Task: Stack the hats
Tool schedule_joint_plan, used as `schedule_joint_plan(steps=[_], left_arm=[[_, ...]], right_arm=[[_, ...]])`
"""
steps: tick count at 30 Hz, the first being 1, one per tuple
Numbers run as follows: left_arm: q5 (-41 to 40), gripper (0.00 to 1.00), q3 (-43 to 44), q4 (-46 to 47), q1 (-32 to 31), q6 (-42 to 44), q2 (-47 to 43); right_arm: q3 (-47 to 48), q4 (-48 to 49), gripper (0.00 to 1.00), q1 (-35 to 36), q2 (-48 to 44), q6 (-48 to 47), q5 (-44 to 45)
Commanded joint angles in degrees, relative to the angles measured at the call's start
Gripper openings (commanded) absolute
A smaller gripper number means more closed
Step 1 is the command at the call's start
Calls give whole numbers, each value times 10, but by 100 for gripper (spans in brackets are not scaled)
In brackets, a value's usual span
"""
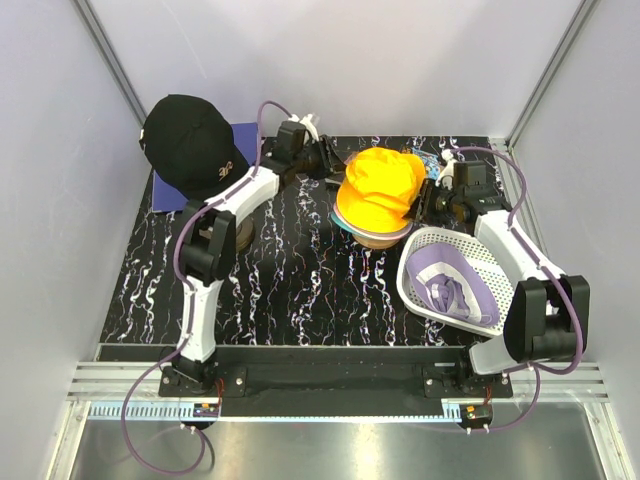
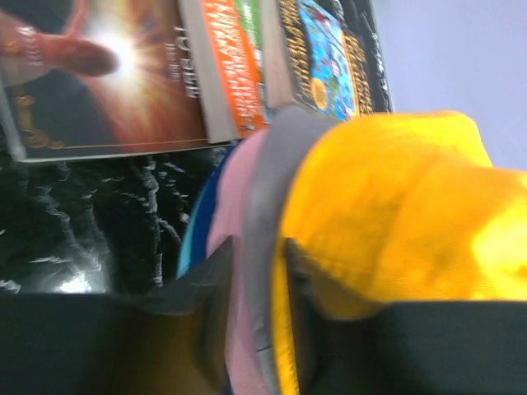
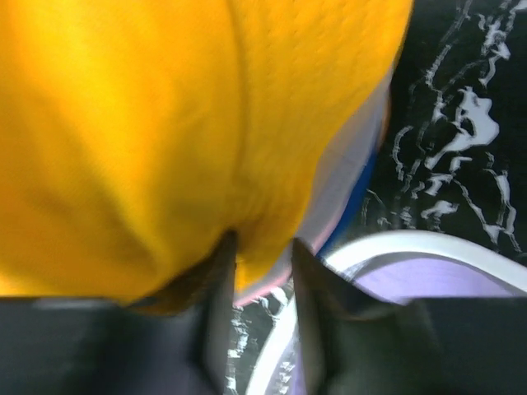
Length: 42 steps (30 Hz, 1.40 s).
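Observation:
An orange hat [image 1: 378, 185] tops a stack of hats at the back middle of the table. In the left wrist view, grey, pink [image 2: 226, 214] and blue brims show under the orange hat [image 2: 395, 214]. My left gripper [image 1: 335, 165] is at the stack's left side. Its jaws [image 2: 257, 247] stand slightly apart around the brim edges. My right gripper [image 1: 420, 205] is at the stack's right side. It [image 3: 262, 240] is open, with the orange brim's edge [image 3: 263, 189] dipping between the tips and tabletop showing below. A black cap [image 1: 188, 140] lies at the back left. A lavender hat [image 1: 445, 285] lies in a white basket [image 1: 415, 290].
A round wooden stand base peeks out beneath the stack. Books [image 2: 107, 74] lie behind the stack. The black cap rests on a stand in front of a flat blue sheet [image 1: 243, 135]. The basket's rim [image 3: 387, 247] is right beside my right fingers. Grey walls close in the back and sides.

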Motion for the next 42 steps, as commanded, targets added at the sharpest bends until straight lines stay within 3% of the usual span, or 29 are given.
schedule_joint_plan(steps=[1, 2, 6, 8, 14, 20, 28, 34, 38, 42], left_arm=[[-30, 47, 16, -3, 24, 5, -35], [-30, 54, 12, -3, 26, 5, -43], [-30, 62, 1, -9, 29, 5, -81], [-33, 65, -1, -16, 29, 2, -100], [1, 66, -49, -13, 29, -13, -150], [34, 67, -147, 23, 29, -32, -222], [91, 66, -272, 104, 28, -122, -269], [115, 68, -317, 136, 27, -171, -276], [138, 71, -367, 232, 27, -228, -275], [145, 71, -370, 254, 23, -246, -261]], right_arm=[[-27, -53, 52, 4, -41, -21, 27], [-33, -58, 55, 0, -52, -27, 40], [-63, -79, 63, -55, -118, -22, 21], [-68, -80, 64, -121, -133, -17, -12], [-21, -31, 64, -171, -105, -30, -109], [4, 126, 65, -189, -36, 19, -188], [41, 336, 67, -198, 91, 145, -303], [52, 395, 68, -196, 141, 181, -339], [56, 403, 68, -191, 156, 184, -356], [51, 412, 68, -187, 166, 184, -358]])
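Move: Yellow hat's middle: about 7 cm back and 7 cm right of the left hand, about 7 cm ahead and 6 cm left of the right, a couple of centimetres above each; the grey hat is just beneath it. The books lie some 10 cm ahead and 10 cm right of the left hand, 17 cm lower; the purple hat in the basket is about 9 cm back, 8 cm right and 15 cm below the right hand. With its fingers already parting, the left hand opens them wider at the hat's far-left brim, edges forward and left, then arcs up about 9 cm and back, sinking again beside the hat's left side, some 12 cm nearer the base than it began, rolled with its left side down. The right hand also opens wider as it backs off some 4 cm and swings about 9 cm right, clear of the near-right brim, then sweeps forward 13 cm with a slight rise to the hat's right side, rolling nearly 30 degrees left side up and tipping its fingers up. ##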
